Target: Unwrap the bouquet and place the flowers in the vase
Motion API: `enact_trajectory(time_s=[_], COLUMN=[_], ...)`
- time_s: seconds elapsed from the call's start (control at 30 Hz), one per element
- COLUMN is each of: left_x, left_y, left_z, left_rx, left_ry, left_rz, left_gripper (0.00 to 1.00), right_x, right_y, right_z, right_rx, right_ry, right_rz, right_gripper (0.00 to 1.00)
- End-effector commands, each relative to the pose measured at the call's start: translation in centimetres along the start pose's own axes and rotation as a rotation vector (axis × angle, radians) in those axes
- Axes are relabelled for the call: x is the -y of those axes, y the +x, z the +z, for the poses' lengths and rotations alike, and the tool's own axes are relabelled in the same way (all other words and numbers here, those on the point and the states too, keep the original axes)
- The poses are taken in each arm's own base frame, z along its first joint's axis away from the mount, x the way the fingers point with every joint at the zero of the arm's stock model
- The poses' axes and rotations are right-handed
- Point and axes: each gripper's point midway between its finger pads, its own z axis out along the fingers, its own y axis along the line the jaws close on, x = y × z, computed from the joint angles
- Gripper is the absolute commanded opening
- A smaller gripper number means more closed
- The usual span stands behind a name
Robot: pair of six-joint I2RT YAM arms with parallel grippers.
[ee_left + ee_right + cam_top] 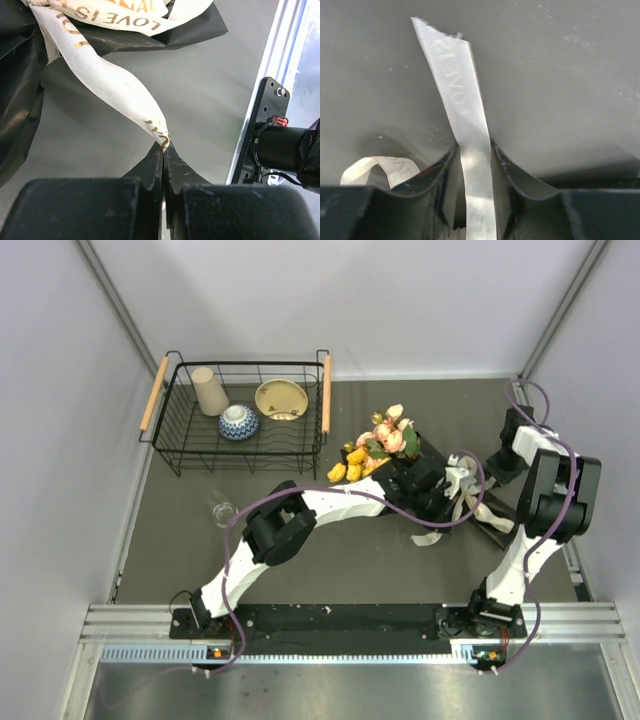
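The bouquet lies at the table's right middle, its yellow and peach-pink flowers (385,440) poking out of black paper (410,475) toward the basket. Cream ribbon (462,478) trails off it to the right. My left gripper (164,146) is shut partway along one ribbon (110,85) tail, which runs loosely back to the printed knot on the black paper (20,100). My right gripper (475,150) stands part open, with another ribbon (465,100) tail lying flat between its jaws and a gap on each side. The small clear vase (221,508) stands apart at the left.
A black wire basket (170,440) at the back left holds a beige cup (209,390), a blue-patterned bowl (239,422) and a cream bowl (281,398). Grey walls close in on three sides. A metal rail (350,615) runs along the near edge.
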Motion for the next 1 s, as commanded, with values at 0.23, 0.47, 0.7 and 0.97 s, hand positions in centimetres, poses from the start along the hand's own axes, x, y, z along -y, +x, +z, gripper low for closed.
enact_trajectory(time_s=[0.23,0.47,0.7,0.97], left_x=[0.7,0.6,0.7,0.4], left_y=[-1.6,-1.4,-0.8,2.6], left_z=[-0.6,-0.9,-1.5,-2.9], left_rx=[0.044,0.036,0.025,-0.028], left_ry=[0.009,-0.003,-0.009,-0.020], left_rz=[0.065,0.055,0.030,-0.001], left_gripper=[0.00,0.00,0.00,0.00], right_x=[-6.0,-7.6,-6.8,-7.7], right_y=[-4.8,-8.5,-10.3,-13.8], right_z=[-2.4,-7.5,-9.0,-11.4], right_rx=[0.084,0.252,0.410,0.511], right_ry=[-0.215,-0.397,-0.379,-0.371], right_rz=[0.038,0.011,-0.057,-0.034], right_gripper=[0.00,0.00,0.00,0.00])
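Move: The right hand's half-open fingers already straddle the ribbon tail, right at the hand point and just above the table. The bow lies about 5 cm to that hand's left and 3 cm back, the wrapper's stem end some 10 cm back and 3 cm to the right, and the pink roses about 23 cm left and 12 cm ahead. From the left hand, which already grips the other tail, this tail is some 11 cm ahead, 10 cm right and 6 cm lower; the bow is 8 cm ahead, 5 cm right and 4 cm lower. The right fingers close fully on the ribbon tail, pinch it near its end, and draw it forward and then steeply up, ending about 10 cm higher and 8 cm farther out, a little to the right, while the wrist tilts some 25 degrees so the fingertips swing forward. The left hand stays almost still with its own ribbon end pinched, then late on moves away from the right hand, about 3 cm left and 3 cm down. ##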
